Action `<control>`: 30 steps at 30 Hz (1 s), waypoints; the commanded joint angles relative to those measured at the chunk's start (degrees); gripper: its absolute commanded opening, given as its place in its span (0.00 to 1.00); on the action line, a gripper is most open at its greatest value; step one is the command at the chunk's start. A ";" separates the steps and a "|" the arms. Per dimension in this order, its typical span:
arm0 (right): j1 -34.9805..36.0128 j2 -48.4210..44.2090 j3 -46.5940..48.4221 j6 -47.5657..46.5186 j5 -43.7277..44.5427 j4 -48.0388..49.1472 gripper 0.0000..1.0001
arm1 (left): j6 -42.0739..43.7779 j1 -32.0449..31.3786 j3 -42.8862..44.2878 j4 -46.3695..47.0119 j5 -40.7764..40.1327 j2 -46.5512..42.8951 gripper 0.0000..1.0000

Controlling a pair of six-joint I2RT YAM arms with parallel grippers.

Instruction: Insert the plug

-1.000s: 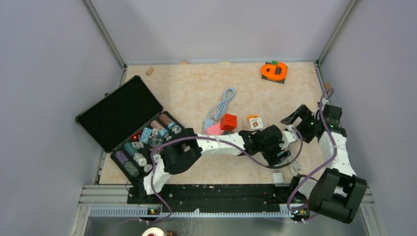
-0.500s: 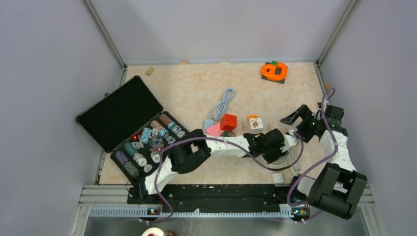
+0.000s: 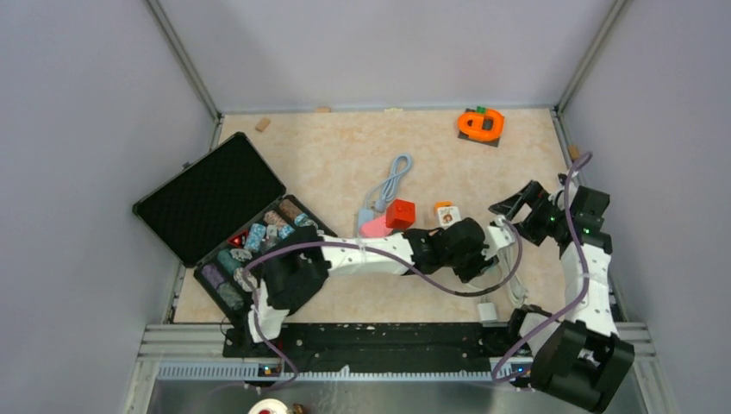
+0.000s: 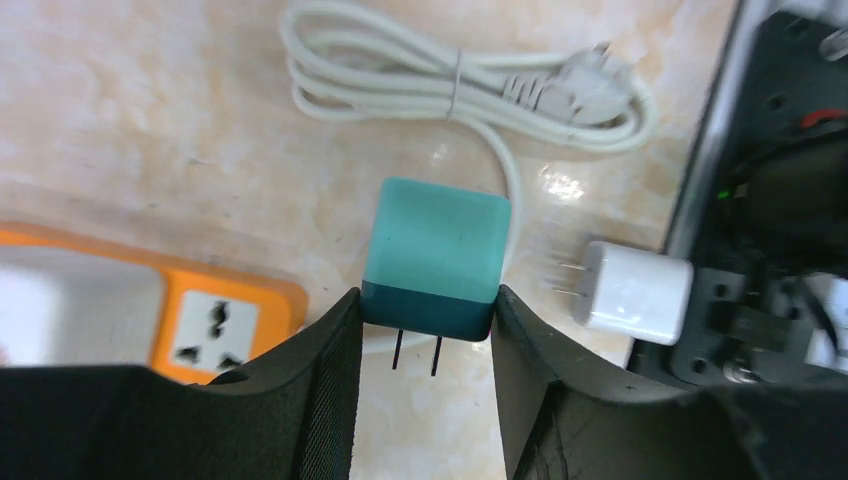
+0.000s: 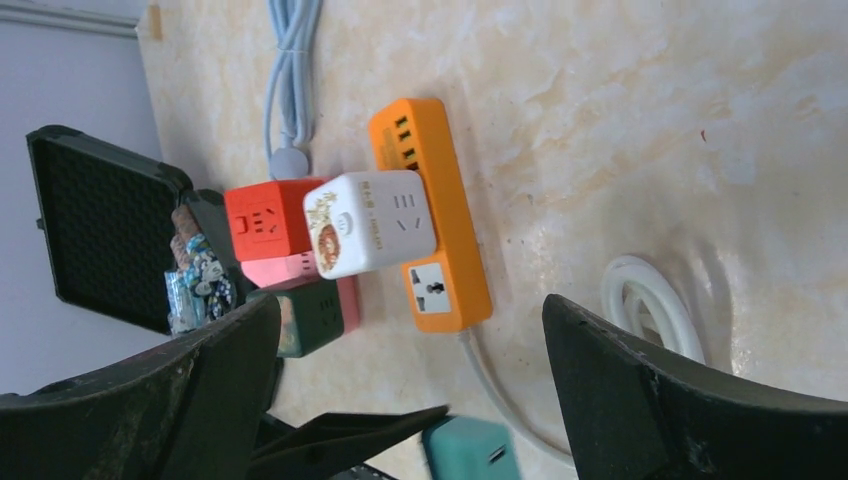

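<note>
A teal plug (image 4: 435, 255) with two dark prongs hangs just above the table, and my left gripper (image 4: 425, 300) is shut on its darker base. In the right wrist view the same plug (image 5: 470, 450) shows at the bottom edge. The orange power strip (image 4: 215, 325) lies to the plug's left with a free socket facing up, apart from the prongs. A white adapter cube (image 5: 370, 222) sits in the strip (image 5: 430, 200). My right gripper (image 5: 410, 310) hovers wide open and empty to the right of the strip. From above, the left wrist (image 3: 461, 246) hides the plug.
A white charger (image 4: 635, 292) lies right of the plug by the black base rail. A coiled white cable (image 4: 470, 85) lies beyond. Red (image 5: 265, 220), pink and dark green socket cubes crowd the strip. An open black case (image 3: 215, 207) sits at left.
My left gripper has closed on the teal plug, and the left arm has lifted slightly. The right gripper has stayed open, shifting only slightly.
</note>
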 commanded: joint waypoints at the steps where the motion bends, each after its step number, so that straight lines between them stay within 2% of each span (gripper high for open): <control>1: -0.37 -5.64 6.38 -0.87 -0.31 -2.47 0.99 | -1.63 0.46 -3.34 5.50 -1.69 -13.01 0.09; 6: 2.60 -6.74 10.37 3.49 -2.25 -2.03 0.99 | -3.13 2.96 -9.74 6.08 -1.89 -22.35 0.00; 13: 20.82 -2.59 15.24 7.33 4.12 -0.97 0.99 | -7.93 10.29 -21.15 5.20 -3.14 -36.46 0.00; 18: 30.97 2.56 18.68 9.45 2.43 0.69 0.99 | -11.55 17.26 -34.18 6.87 -3.26 -48.71 0.00; 23: 40.19 8.35 22.78 11.62 0.26 1.47 0.98 | -4.01 18.13 -42.76 5.73 -7.34 -59.38 0.00; 30: 52.20 14.89 23.65 16.84 -1.51 9.45 0.92 | 2.96 18.13 -48.08 4.96 -8.80 -67.18 0.00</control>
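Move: The left hand, already holding the teal plug, has the red adapter about 20 cm to its left and 13 ahead, roughly level in height. The green adapter is also some 20 cm left but only 6 ahead; the white adapter on the orange strip is about 9 left, 12 ahead. For the empty right hand, the teal plug lies some 7 cm back, 3 left and 6 below; the red adapter is 23 left, 5 ahead. Both hands rise, swinging roughly 25 cm left towards the red adapter, the left still gripping the teal plug. ##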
